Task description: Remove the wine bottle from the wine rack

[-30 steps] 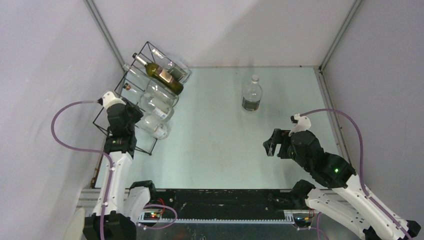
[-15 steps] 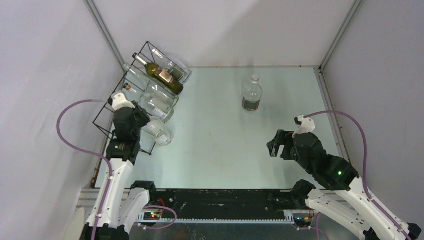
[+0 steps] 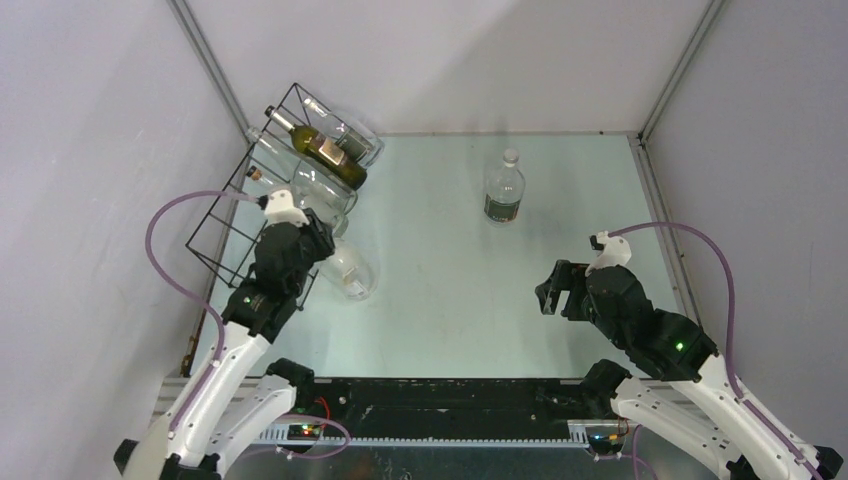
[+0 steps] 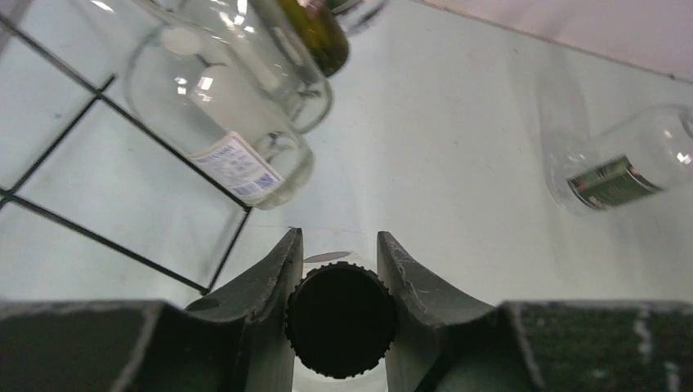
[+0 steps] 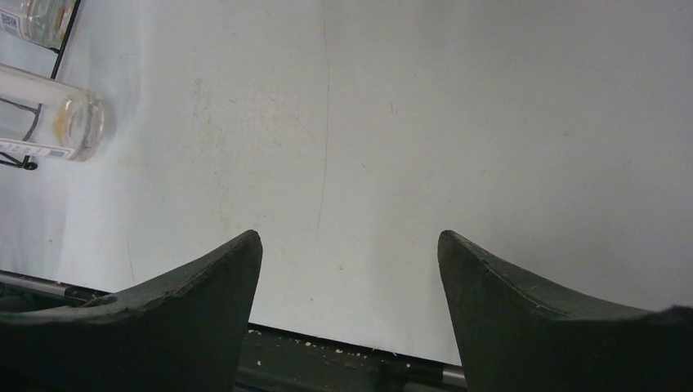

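The black wire wine rack (image 3: pixel 225 215) stands at the far left by the wall, and its wires (image 4: pixel 98 241) cross the left wrist view. My left gripper (image 3: pixel 308 243) is shut on the black cap (image 4: pixel 342 318) of a clear wine bottle (image 3: pixel 350 272). That bottle's body sticks out to the right of the rack, over the table. A dark green bottle (image 3: pixel 325 150) and clear bottles (image 3: pixel 320 185) lie in the rack's cells. My right gripper (image 3: pixel 545 290) hovers open at the right with nothing between its fingers (image 5: pixel 212 294).
A clear bottle with a dark label (image 3: pixel 504 188) stands upright at the back centre, also visible as a bottle (image 4: pixel 621 175) in the left wrist view. Walls close in the table on the left, back and right. The black base rail (image 3: pixel 450 400) runs along the near edge.
My left arm has swung right and toward the table's middle, drawing the clear bottle out of the rack's lower front cell. The right arm has barely shifted.
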Controlling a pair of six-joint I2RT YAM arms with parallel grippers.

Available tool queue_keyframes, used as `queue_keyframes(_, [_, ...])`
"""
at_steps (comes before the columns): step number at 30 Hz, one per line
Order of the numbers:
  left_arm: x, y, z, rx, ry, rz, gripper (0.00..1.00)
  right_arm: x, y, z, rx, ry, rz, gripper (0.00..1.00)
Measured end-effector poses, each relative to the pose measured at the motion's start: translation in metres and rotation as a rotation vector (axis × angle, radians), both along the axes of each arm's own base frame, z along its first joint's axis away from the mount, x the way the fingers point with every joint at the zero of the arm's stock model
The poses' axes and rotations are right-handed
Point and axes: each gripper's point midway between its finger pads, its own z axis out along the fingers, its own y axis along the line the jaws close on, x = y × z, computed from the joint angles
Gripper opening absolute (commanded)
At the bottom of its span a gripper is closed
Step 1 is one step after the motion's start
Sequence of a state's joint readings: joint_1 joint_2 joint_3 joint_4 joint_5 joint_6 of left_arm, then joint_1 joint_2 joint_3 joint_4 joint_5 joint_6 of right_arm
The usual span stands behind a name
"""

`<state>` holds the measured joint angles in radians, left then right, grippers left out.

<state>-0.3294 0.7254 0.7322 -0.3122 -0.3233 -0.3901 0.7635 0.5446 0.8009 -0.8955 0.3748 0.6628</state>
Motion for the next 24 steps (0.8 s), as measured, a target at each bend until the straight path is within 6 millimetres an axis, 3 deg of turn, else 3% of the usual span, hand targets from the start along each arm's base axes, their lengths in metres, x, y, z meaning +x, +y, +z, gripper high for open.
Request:
queue_keyframes(5, [-0.006,-0.045,-0.009,0.032,0.022,-0.124,0.00,0.000,-0.001,0.000,-0.002,-0.001,-0.004,0.82])
queue_keyframes(8, [-0.013,-0.085,-0.022,0.081,0.048,-0.228,0.00,0.001,-0.001,0.000,-0.003,-0.001,-0.008,0.82])
queue_keyframes(12, [-0.020,-0.129,-0.023,0.120,0.024,-0.325,0.00,0.000,-0.002,-0.001,-0.004,0.001,-0.009,0.81])
queue_keyframes(24, [-0.033,-0.225,-0.024,0.199,-0.026,-0.467,0.00,-0.002,-0.006,0.002,0.002,-0.011,-0.016,0.82])
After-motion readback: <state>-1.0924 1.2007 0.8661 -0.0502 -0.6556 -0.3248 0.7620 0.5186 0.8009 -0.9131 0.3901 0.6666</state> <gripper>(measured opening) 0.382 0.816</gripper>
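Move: The clear bottle is already off the rack, its neck in the left gripper. The open mid-table spot it is bound for lies about 23 cm to this hand's right, 3 cm back and 20 cm below. The labelled bottle on the rack is some 13 cm ahead and 7 cm left, the standing bottle roughly 19 cm ahead and 38 cm right, both lower. From the right hand, the spot is about 9 cm ahead and 25 cm left, 18 cm below. Swing the left gripper to the right, away from the wine rack and over the open middle of the table, about 22 cm in all, drawing back only slightly. Let it dip a couple of centimetres early on, then travel level, turning the hand some 25 degrees clockwise. Keep the same grip on the bottle's neck so that the bottle rides along beneath. ##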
